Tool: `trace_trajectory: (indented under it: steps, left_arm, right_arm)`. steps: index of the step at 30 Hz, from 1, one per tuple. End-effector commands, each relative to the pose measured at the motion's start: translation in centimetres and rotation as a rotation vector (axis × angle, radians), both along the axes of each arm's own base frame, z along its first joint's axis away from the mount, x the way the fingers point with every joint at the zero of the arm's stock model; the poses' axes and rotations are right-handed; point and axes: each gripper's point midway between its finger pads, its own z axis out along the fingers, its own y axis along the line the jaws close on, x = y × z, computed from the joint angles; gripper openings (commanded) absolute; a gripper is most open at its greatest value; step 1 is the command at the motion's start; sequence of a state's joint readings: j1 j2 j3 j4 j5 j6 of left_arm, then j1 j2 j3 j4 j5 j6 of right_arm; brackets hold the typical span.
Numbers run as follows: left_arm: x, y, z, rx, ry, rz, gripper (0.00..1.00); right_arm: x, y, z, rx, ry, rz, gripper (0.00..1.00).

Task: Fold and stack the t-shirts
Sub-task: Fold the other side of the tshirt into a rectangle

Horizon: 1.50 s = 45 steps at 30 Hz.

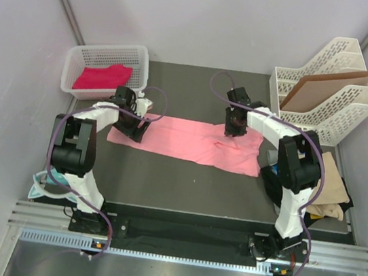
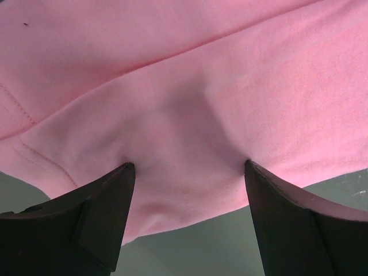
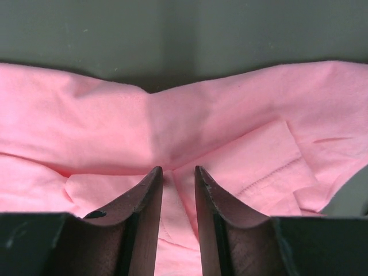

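Observation:
A salmon pink t-shirt (image 1: 197, 143) lies spread in a long strip across the dark table. My left gripper (image 1: 137, 128) is at its left end. In the left wrist view that gripper (image 2: 188, 164) is open, its fingertips (image 2: 123, 172) pressed down on the pink cloth (image 2: 190, 115) close to its edge. My right gripper (image 1: 233, 130) is down on the shirt's right part. In the right wrist view its jaws (image 3: 178, 169) stand narrow, closing on a ridge of the pink cloth (image 3: 172, 218). A magenta-pink t-shirt (image 1: 103, 77) lies in the white basket (image 1: 111, 49).
A white file rack (image 1: 329, 83) holding a brown board (image 1: 324, 89) stands at the back right. Tan cloth (image 1: 332, 193) and black cloth (image 1: 273, 188) are heaped beside the right arm. A light blue-green item (image 1: 48, 180) lies by the left arm's base.

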State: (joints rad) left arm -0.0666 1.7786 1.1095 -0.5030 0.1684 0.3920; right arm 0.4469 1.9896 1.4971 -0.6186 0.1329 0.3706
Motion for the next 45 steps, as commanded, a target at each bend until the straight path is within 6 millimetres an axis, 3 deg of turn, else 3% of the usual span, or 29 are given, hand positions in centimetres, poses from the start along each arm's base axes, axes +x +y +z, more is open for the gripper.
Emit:
trace_trajectory:
  steps: [1,4,5,6,7,11,18,22,30,36,45]
  left_arm:
    - [-0.3,0.4,-0.6,0.016,-0.006,0.000,0.82]
    - [-0.4,0.6,-0.6,0.024,-0.012,-0.005,0.82]
    - [-0.5,0.7,-0.6,0.030,-0.011,-0.002,0.82]
    - [-0.5,0.8,-0.6,0.034,-0.015,-0.004,0.82]
    - [-0.6,0.8,-0.8,0.037,-0.011,-0.004,0.82]
    - [-0.8,1.1,-1.3,0.053,-0.006,-0.004,0.81]
    - [-1.1,1.4,-2.3,0.071,0.011,-0.001,0.81]
    - [-1.2,1.5,-2.4,0.075,0.009,0.000,0.81]
    - [-1.3,1.6,-2.5,0.078,0.011,-0.003,0.81]
    - [-1.3,1.6,-2.4,0.077,0.012,-0.002,0.81]
    - [-2.0,2.1,-2.9,0.105,0.015,-0.008,0.81]
  right_arm:
    - [0.4,0.4,0.2,0.051,-0.010,-0.016,0.28]
    - [0.3,0.5,0.0,0.055,-0.002,-0.018,0.20]
    - [0.3,0.4,0.0,0.055,-0.002,-0.019,0.14]
    - [0.4,0.5,0.1,0.059,-0.004,-0.021,0.02]
    - [0.4,0.4,0.1,0.057,-0.003,-0.023,0.00]
    - [0.5,0.3,1.2,0.059,-0.018,-0.027,0.00]
    - [1.3,0.5,5.9,0.087,-0.107,-0.014,0.00]
    - [1.7,0.4,7.3,0.089,-0.139,-0.016,0.00]
    - [1.3,0.0,5.9,0.071,-0.117,-0.004,0.00]
    - [3.2,-0.3,5.4,0.055,-0.116,-0.012,0.00]
    - [5.7,1.7,6.7,0.108,-0.140,0.026,0.00]
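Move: The rumpled inner layer of the t-shirt's right part lies practically between the right fingertips, about 1 cm below and 1 cm back. From this hand the shirt's right end is some 9 cm right and 3 cm back, and the white rack about 24 cm right and 16 cm ahead; the beige stack is roughly 27 cm right and 10 cm back. For the left hand, the rumpled cloth lies about 28 cm right and 1 cm ahead. A ridge of the t-shirt's rumpled inner layer is pinched as the right hand's partly open fingers shut fully, almost in place. Keeping shut, the hand raises the ridge about 4 cm, pauses, then carries it some 3 cm forward and slightly higher, towards and over the shirt's far edge. The left hand stays with open fingers on the shirt's left part. ##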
